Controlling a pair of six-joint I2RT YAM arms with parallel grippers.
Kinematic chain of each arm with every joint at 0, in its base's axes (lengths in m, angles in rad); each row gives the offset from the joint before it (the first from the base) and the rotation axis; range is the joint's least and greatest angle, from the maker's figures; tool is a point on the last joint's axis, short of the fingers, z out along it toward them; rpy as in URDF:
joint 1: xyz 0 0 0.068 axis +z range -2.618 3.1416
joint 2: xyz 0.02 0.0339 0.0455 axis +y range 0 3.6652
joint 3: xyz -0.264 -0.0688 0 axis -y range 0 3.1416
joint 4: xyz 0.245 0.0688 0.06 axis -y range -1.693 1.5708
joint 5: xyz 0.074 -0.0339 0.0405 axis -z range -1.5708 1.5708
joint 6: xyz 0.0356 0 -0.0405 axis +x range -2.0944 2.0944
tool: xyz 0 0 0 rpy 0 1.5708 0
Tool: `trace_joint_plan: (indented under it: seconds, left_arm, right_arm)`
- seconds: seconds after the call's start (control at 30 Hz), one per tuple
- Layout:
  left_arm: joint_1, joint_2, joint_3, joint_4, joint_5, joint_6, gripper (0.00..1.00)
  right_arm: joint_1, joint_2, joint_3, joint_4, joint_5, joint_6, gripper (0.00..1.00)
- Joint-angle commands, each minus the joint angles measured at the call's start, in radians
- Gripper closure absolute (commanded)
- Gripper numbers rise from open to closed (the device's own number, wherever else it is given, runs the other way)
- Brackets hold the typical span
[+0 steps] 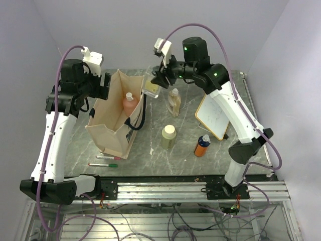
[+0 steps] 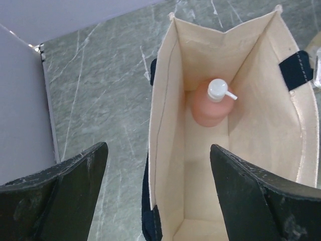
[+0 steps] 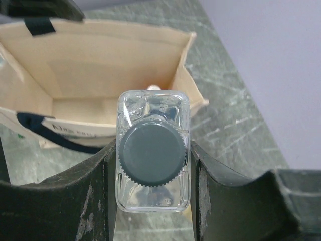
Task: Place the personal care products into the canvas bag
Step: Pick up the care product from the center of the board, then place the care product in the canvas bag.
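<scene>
The beige canvas bag [image 1: 116,118] stands open at the left of the table, with the salmon-pink bottle [image 1: 130,105] upright inside it. My left gripper [image 1: 105,85] hovers open over the bag's left rim [image 2: 170,100], holding nothing; the pink bottle [image 2: 210,105] shows below it. My right gripper [image 1: 153,83] is shut on the clear bottle with the black cap [image 3: 153,150], held in the air just right of the bag's mouth [image 3: 100,65]. On the table stand the amber bottle [image 1: 174,102], the pale green bottle [image 1: 168,136] and the orange bottle [image 1: 202,145].
A wood-framed whiteboard [image 1: 213,116] lies at the right, under the right arm. A red marker [image 1: 108,157] and a green marker [image 1: 103,164] lie in front of the bag near the front edge. Pale walls enclose the table on both sides.
</scene>
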Motion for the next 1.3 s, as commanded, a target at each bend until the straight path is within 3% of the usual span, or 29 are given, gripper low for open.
trace_joint_plan:
  seconds: [0.0, 0.23, 0.47, 0.97, 1.27]
  left_arm:
    - [0.022, -0.008, -0.032, 0.028, -0.079, 0.01, 0.08]
    - [0.056, 0.01, -0.089, 0.042, -0.07, -0.003, 0.12]
    - [0.095, 0.015, -0.138, 0.048, 0.0, -0.022, 0.19]
    - [0.106, 0.033, -0.193, 0.088, 0.089, -0.032, 0.39]
    - [0.106, 0.059, -0.186, 0.081, 0.103, -0.023, 0.53]
  right_arm:
    - [0.059, 0.035, 0.22, 0.038, 0.04, 0.012, 1.0]
    - [0.132, 0.185, 0.467, 0.01, 0.038, 0.03, 1.0]
    - [0.161, 0.34, 0.576, 0.062, 0.019, 0.032, 1.0]
    - [0.164, 0.461, 0.343, 0.191, -0.045, 0.01, 1.0]
    - [0.162, 0.539, 0.305, 0.233, -0.049, -0.002, 1.0]
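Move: About 23 cm to the right hand's left lies the canvas bag's middle, some 2 cm back and 27 cm below; that hand already holds the clear grey-capped bottle. The pink pump bottle inside the bag is about 7 cm ahead, 18 cm left; outside stand the amber bottle, 6 ahead and 10 right, and the green bottle, 13 back and 7 right. From the left hand, the bag's left rim is about 11 cm below, 1 ahead and 2 left; the pink pump bottle is 7 ahead, 8 right. Arching over the bag's right rim, the right hand carries the clear bottle some 15 cm left, first rising about 5 cm, then sinking 20 into the open mouth, fingers still clamped, wrist turning slightly counter-clockwise. The left hand sinks about 9 cm to the left rim, tipping down slightly and half closing its fingers on either side of it; no contact can be made out. ##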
